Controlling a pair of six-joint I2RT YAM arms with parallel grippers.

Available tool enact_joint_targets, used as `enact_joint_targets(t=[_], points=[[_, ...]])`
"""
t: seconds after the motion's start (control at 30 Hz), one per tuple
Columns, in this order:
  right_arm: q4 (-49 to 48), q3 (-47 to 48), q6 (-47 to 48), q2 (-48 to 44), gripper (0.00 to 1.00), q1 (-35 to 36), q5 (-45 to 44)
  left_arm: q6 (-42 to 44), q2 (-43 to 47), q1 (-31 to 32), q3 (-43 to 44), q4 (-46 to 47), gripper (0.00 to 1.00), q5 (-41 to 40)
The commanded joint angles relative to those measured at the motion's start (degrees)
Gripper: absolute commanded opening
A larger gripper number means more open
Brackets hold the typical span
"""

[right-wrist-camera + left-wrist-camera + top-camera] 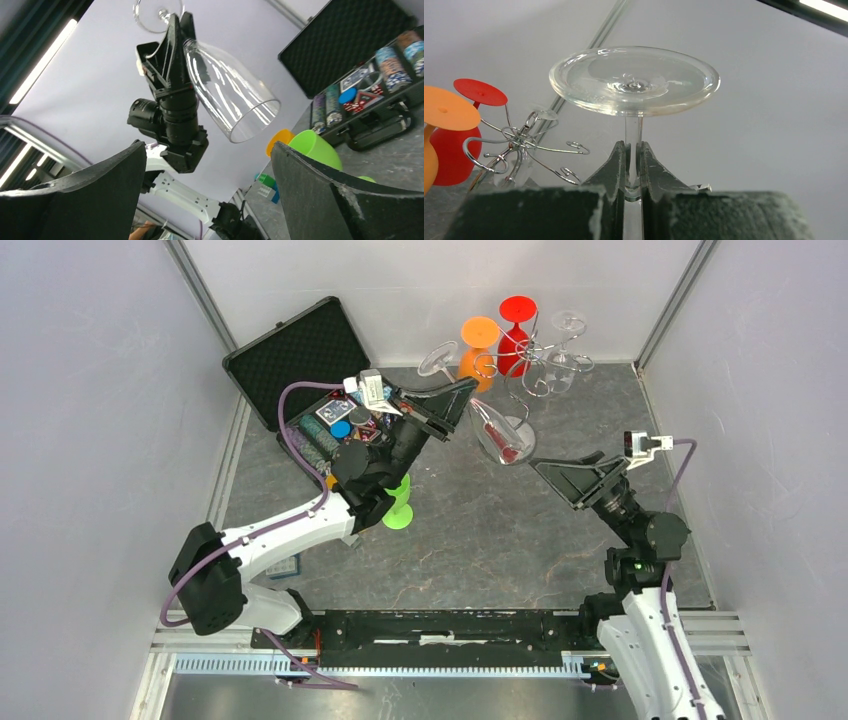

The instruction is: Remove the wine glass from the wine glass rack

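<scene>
A clear wine glass [497, 432] hangs tilted in the air just left of the wine glass rack [533, 368], foot up and bowl down. My left gripper [452, 400] is shut on its stem. In the left wrist view the stem [633, 137] runs between the closed fingers [611, 167], with the round foot [634, 80] above them and the rack [521, 142] behind at the left. My right gripper [570, 478] stands open just right of the bowl and apart from it. In the right wrist view its wide-spread fingers [320, 190] frame the bowl [230, 95].
An orange glass [478, 345], a red glass [515, 330] and another clear glass [566, 340] hang on the rack. A green glass [398, 505] stands under the left arm. An open black case [300, 360] with poker chips lies at the back left. White walls enclose the table.
</scene>
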State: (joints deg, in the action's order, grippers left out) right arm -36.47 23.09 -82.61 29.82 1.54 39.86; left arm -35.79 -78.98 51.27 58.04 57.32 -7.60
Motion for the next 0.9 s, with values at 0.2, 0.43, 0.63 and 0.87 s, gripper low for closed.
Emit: enact_joint_targets(t=[0.2,0.43,0.63,0.87], points=[[-12.86,2.47,3.37,6.00,0.81,14.80,-10.38,-8.88,2.80,0.33,-0.49,4.94,0.02,-5.30],[-26.06,0.15,2.65,10.26,0.62,21.15,-15.00,-15.13,4.62,0.33,-3.65,4.83,0.02,-7.57],[-28.32,0.78,5.54,13.05,0.50,25.44,-18.52,-15.29,6.29,0.33,-5.33,5.21,0.02,-8.71],[-24.96,1.30,10.66,13.80,0.37,28.25,-22.60,-15.69,8.07,0.33,-8.16,6.65,0.02,-10.51]])
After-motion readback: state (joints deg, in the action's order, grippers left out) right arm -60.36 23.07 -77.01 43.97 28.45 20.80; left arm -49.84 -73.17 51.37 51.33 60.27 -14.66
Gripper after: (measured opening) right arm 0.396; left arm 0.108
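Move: The clear wine glass hangs foot-up and aslant from the left fingers, which grip its stem; its bowl lies about 5 cm to the left hand's right, 3 cm back and 6 cm below. From the right hand, open and empty, the bowl is some 4 cm ahead, 7 cm left and 5 cm up. The rack stands roughly 22 cm straight ahead of the right hand, with the orange wine glass about 23 cm ahead and 10 cm left, both with their middles lower. The clear glass's bowl is met at the rim by the right hand, which sweeps about 6 cm left and 4 cm up, drawing slightly back and turning its fingers more upward and leftward, while narrowing them from wide open to under half. The left hand keeps its pinch on the stem, drifts some 4 cm left, away from the rack, and rolls about 15 degrees. Whether the right fingertips touch the rim can't be told. ##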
